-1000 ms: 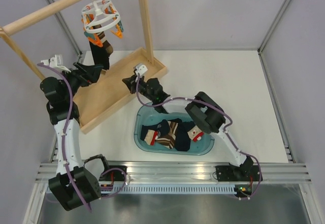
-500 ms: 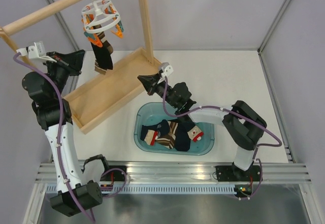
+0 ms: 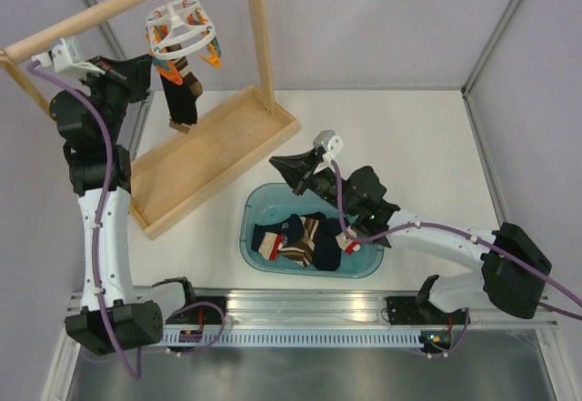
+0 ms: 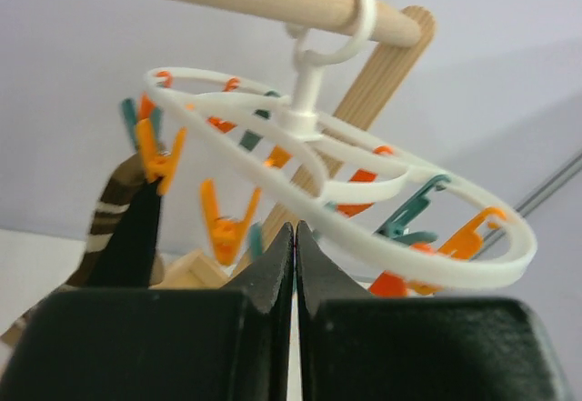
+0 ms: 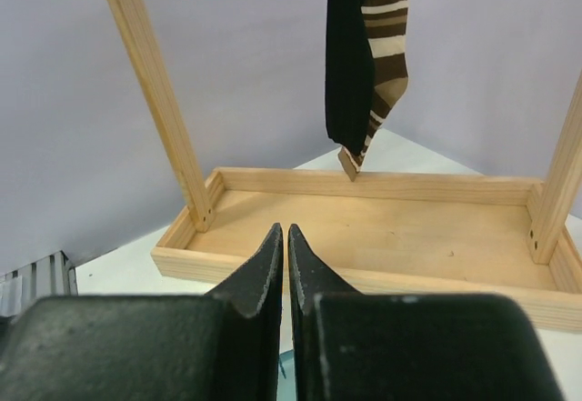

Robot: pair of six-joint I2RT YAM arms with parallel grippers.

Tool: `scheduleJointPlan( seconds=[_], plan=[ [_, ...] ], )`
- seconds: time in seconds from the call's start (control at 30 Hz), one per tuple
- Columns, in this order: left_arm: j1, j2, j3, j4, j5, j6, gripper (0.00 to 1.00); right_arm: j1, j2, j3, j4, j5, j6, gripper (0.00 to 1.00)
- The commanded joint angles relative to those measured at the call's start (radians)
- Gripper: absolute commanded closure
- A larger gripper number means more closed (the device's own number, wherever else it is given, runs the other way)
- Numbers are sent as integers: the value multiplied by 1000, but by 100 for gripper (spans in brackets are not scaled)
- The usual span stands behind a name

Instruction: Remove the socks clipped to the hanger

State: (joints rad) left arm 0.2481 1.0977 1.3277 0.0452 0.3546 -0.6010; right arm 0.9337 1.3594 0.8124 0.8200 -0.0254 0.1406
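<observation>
The white ring hanger (image 3: 182,37) hangs by its hook from the wooden pole (image 3: 100,12), with orange and teal clips around it. Two socks (image 3: 181,99), one black and one brown-striped, dangle together from its clips above the wooden tray. My left gripper (image 3: 147,64) is shut and empty, raised just left of the hanger; in the left wrist view its tips (image 4: 294,229) sit below the ring (image 4: 364,160), right of the socks (image 4: 127,233). My right gripper (image 3: 276,162) is shut and empty beyond the basin, pointing at the tray (image 5: 391,228) and the hanging socks (image 5: 366,55).
A teal basin (image 3: 251,208) near the front holds several loose socks (image 3: 305,242). The wooden rack's tray base (image 3: 218,151) and upright post (image 3: 258,37) stand at the back left. Metal frame bars rise at the corners.
My left gripper closed and rose from beside the hanging socks to the hanger's height. My right arm swung rightwards, away from the tray's edge. The socks still hang.
</observation>
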Motion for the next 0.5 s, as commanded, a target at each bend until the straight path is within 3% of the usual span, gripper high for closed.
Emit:
scheduleJointPlan(
  seconds=[0.0,0.47],
  plan=[
    [-128,66,128,50,-129,63,98,17,-57,-44,-85,8,-27,94],
    [-400,257,280,55,-261,167,98,25,-210,-151,-196,65,-36,95]
  ],
)
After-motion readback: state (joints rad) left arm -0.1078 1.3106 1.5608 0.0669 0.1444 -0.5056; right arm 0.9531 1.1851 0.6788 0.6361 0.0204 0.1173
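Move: The sock hanger is right in front of the left hand's shut fingers: its hub lies about 10 cm straight ahead and 3 cm higher, with the near rim almost at the tips. The remaining black and striped socks hang some 8 cm ahead, 6 cm to the left and 12 cm below that hand. From the right hand the hanger is roughly 22 cm ahead, 22 cm left and 18 cm higher; the teal bin sits about 3 cm back, 8 cm right and 28 cm below. With its fingers kept shut as a blunt poker, the left hand sweeps about 10 cm to the right, also going some 5 cm forward and a little up and turning slightly clockwise, so that it comes against the near side of the hanger's ring and pushes that side to the right. Meanwhile the right hand, empty and nearly shut, backs off from the hanger, sinking about 4 cm towards the bin while drifting some 3 cm right and slightly back. ##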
